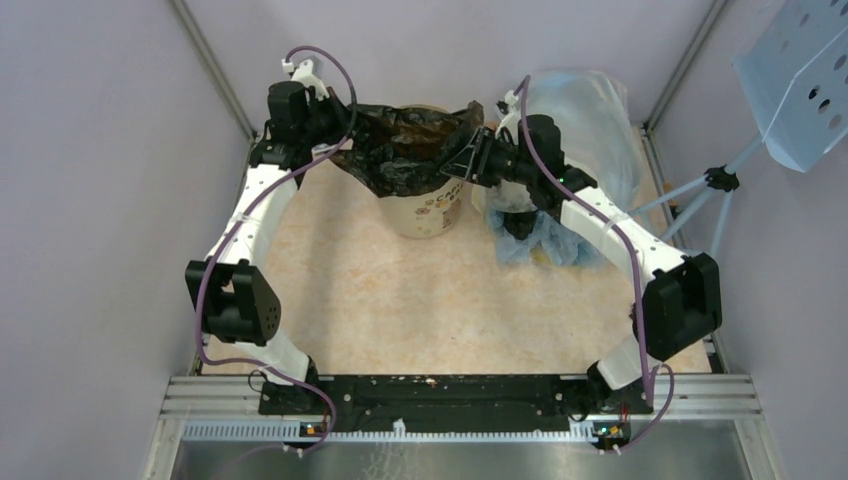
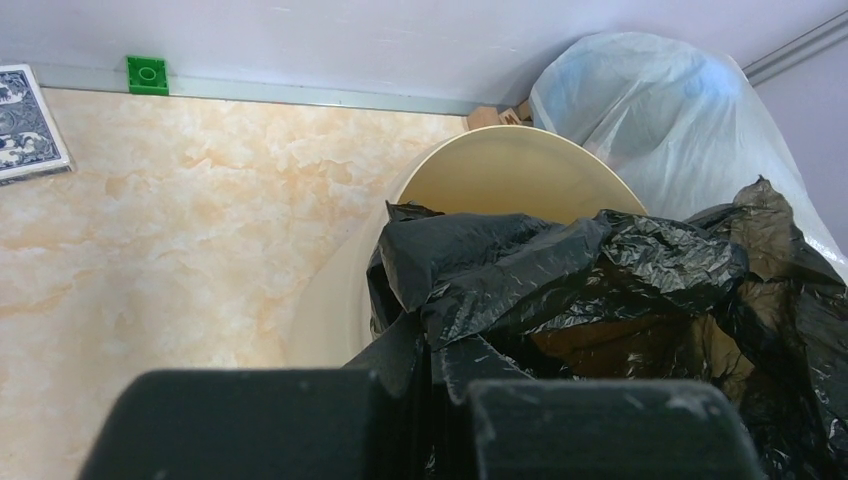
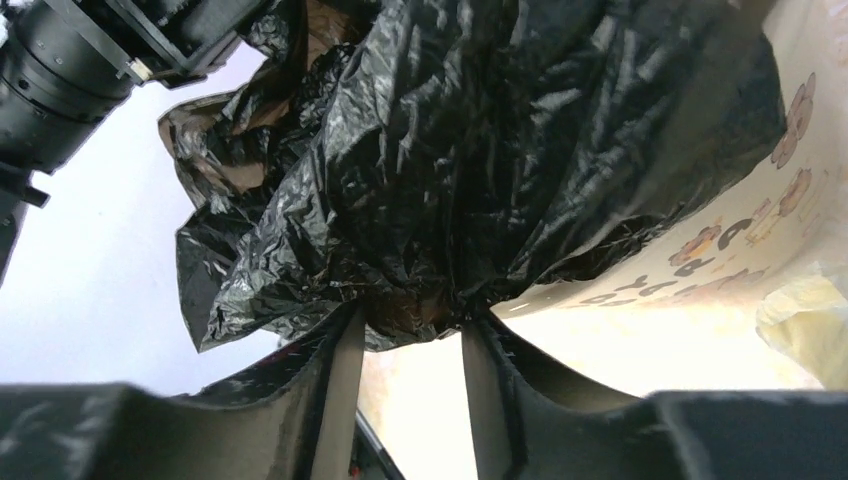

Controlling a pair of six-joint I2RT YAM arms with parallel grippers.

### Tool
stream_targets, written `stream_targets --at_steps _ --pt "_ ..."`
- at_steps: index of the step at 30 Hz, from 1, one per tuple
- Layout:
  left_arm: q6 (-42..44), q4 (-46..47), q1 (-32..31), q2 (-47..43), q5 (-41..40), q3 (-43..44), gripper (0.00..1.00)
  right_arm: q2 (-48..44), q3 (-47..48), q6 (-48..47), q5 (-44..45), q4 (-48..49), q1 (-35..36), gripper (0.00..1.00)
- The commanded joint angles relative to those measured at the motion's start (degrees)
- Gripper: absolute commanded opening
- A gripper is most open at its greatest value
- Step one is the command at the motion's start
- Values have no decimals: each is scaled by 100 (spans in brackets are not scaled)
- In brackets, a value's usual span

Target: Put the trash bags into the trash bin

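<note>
The cream trash bin [image 1: 430, 215] stands at the back middle of the table, with brown lettering and small pictures on its side [image 3: 700, 300]. A crumpled black trash bag [image 1: 405, 150] is stretched over its mouth and hangs partly inside [image 2: 600, 280]. My left gripper [image 1: 345, 130] is shut on the bag's left edge, the film pinched between its fingers [image 2: 465, 385]. From the right, my right gripper [image 1: 462, 160] meets the bag. Its jaws stand apart, with a bunched fold of the bag [image 3: 480, 150] between the fingertips [image 3: 410, 325].
A large translucent whitish sack [image 1: 590, 110] stands to the right of the bin [image 2: 500, 170], with a crumpled blue bag [image 1: 545, 240] in front of it. A card box [image 2: 25, 120] and a green brick [image 2: 147, 74] lie by the back wall. A perforated panel [image 1: 800, 70] on a stand rises at the right.
</note>
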Motion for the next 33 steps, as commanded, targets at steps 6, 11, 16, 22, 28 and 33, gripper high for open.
stream_targets --at_steps 6,11,16,22,28,33 --pt "-1 288 38 -246 20 47 0 -178 362 -4 161 -85 58 11" --pt "9 233 40 -210 -65 178 0 -232 674 -97 189 -504 52 6" --pt "-24 147 74 -247 -284 357 0 84 1324 -235 237 -897 53 0" --pt "-60 273 78 -249 109 362 0 1030 2485 -360 332 -1610 87 0" --pt "-302 493 -88 -186 310 15 0 2032 3771 -741 1331 -2767 438 0" --pt "-201 512 -348 -85 176 89 0 2580 4175 -710 1237 -2820 461 0"
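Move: The black bag's near right edge hangs between the right hand's half-open fingers, about 2 cm to their left and 1 cm ahead. The bin's mouth is centred some 8 cm left of this hand, 5 cm ahead and slightly lower; the pale trash sack lies about 27 cm right, 12 cm ahead and well below. From the left hand, still gripping the bag's far left part, that near right edge is about 21 cm right, 11 cm back and a few centimetres lower. The right hand stays put beside the bin's near right rim while its fingers close fully and pinch the black bag's edge, then rises some 6 cm and arcs forward about 6 cm and left about 4 cm over the bin's mouth, dipping about 8 cm from its peak as the hand rolls slightly, left side down. The left hand keeps its pinch on the other part of the bag, lifting a little and then shifting about 2 cm to its right, towards the bin. ##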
